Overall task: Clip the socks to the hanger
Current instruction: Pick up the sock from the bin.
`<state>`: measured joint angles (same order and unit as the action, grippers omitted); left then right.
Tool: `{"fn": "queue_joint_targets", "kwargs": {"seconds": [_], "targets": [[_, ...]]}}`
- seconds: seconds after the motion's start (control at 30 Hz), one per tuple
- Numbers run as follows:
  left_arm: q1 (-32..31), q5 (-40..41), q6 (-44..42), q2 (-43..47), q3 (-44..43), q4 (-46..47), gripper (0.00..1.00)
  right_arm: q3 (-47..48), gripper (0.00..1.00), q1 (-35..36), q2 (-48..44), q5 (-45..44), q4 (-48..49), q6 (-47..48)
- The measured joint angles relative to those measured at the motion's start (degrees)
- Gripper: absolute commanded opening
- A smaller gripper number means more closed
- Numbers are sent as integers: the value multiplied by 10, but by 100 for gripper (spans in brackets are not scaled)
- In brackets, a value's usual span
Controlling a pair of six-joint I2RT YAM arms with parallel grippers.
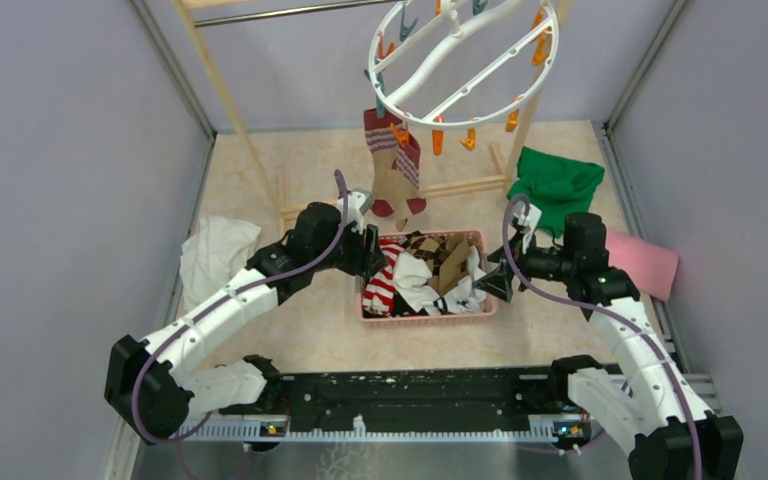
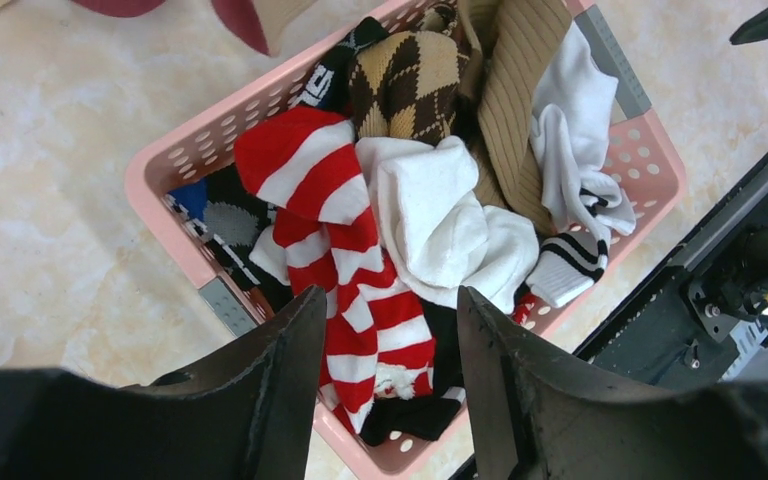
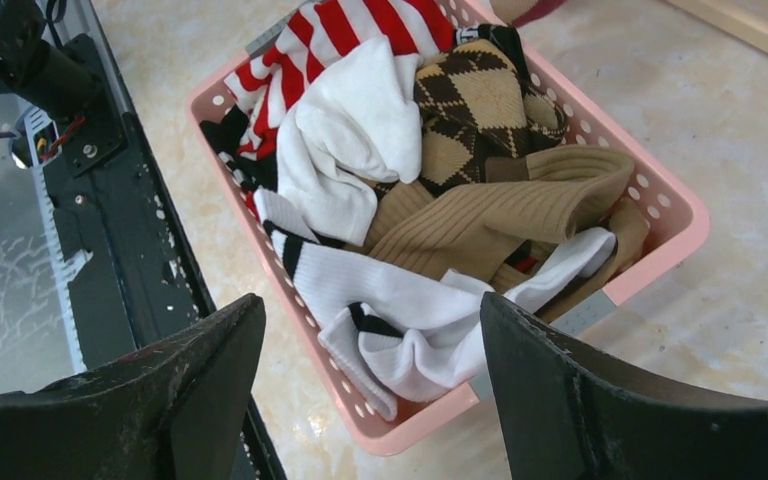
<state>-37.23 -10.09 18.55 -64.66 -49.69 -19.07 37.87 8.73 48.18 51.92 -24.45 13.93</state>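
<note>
The white round hanger [image 1: 460,62] with orange and teal pegs hangs at the top. A tan and maroon striped sock [image 1: 393,172] is clipped to its near edge. A pink basket [image 1: 430,318] holds more socks: red-and-white striped [image 2: 332,232], brown argyle [image 2: 405,85], plain white [image 2: 440,210], tan ribbed [image 3: 500,215], and white with black bands [image 3: 400,300]. My left gripper [image 2: 390,300] hovers open over the striped sock at the basket's left end [image 1: 370,250], holding nothing. At the basket's right end my right gripper [image 3: 372,305] stands open over the banded sock [image 1: 495,283].
A green cloth [image 1: 558,183] and a pink cloth [image 1: 643,262] lie right of the basket. A white cloth [image 1: 218,255] lies at the left wall. The wooden rack frame [image 1: 222,95] stands behind. A black base rail [image 1: 410,395] runs along the near edge.
</note>
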Motion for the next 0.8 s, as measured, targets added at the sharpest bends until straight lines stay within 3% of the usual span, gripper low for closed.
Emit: {"fn": "queue_joint_targets", "kwargs": {"seconds": [0.13, 0.37, 0.5, 0.53, 0.67, 0.8], "targets": [[0, -9, -16, -1, -2, -6, 48, -9, 78, -3, 3, 4, 3, 3], [0, -17, -18, -57, -5, -6, 44, -10, 78, -4, 6, 16, 5, 14], [0, -26, -5, -111, -14, -9, 7, -10, 77, -4, 11, 33, 10, 19], [0, -28, -1, -122, -21, -13, 3, -10, 77, -4, 11, 37, 11, 21], [0, -40, 12, -161, -93, -62, 0, -5, 75, -4, 13, 63, 4, 47], [1, -61, 18, -139, -133, -69, 0, -2, 76, -4, 9, 91, -17, 92]]}}
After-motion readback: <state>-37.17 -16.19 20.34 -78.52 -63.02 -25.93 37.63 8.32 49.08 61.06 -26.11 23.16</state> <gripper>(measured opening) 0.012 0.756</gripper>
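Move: The red-and-white striped sock lies almost under the left hand, about 6 cm down, 2 cm to its right and 1 cm ahead. The white sock is some 7 cm to the right of the striped one, and the argyle sock about 10 cm to the right of it and 7 cm farther out. From the right hand, the striped sock is roughly 24 cm to the left, 4 cm ahead and 7 cm lower. The left hand sinks about 5 cm into the left end of the bin, drifting slightly right and tipping its fingers some 10 degrees further down, and its half-open fingers shut on the striped sock at the bottom, pinching a fold of it. It then turns straight back up about 5 cm to its starting height with the sock held, edging some 2 cm to the right, while the open, empty right hand eases back about 1.5 cm and turns some 10 degrees counter-clockwise. ##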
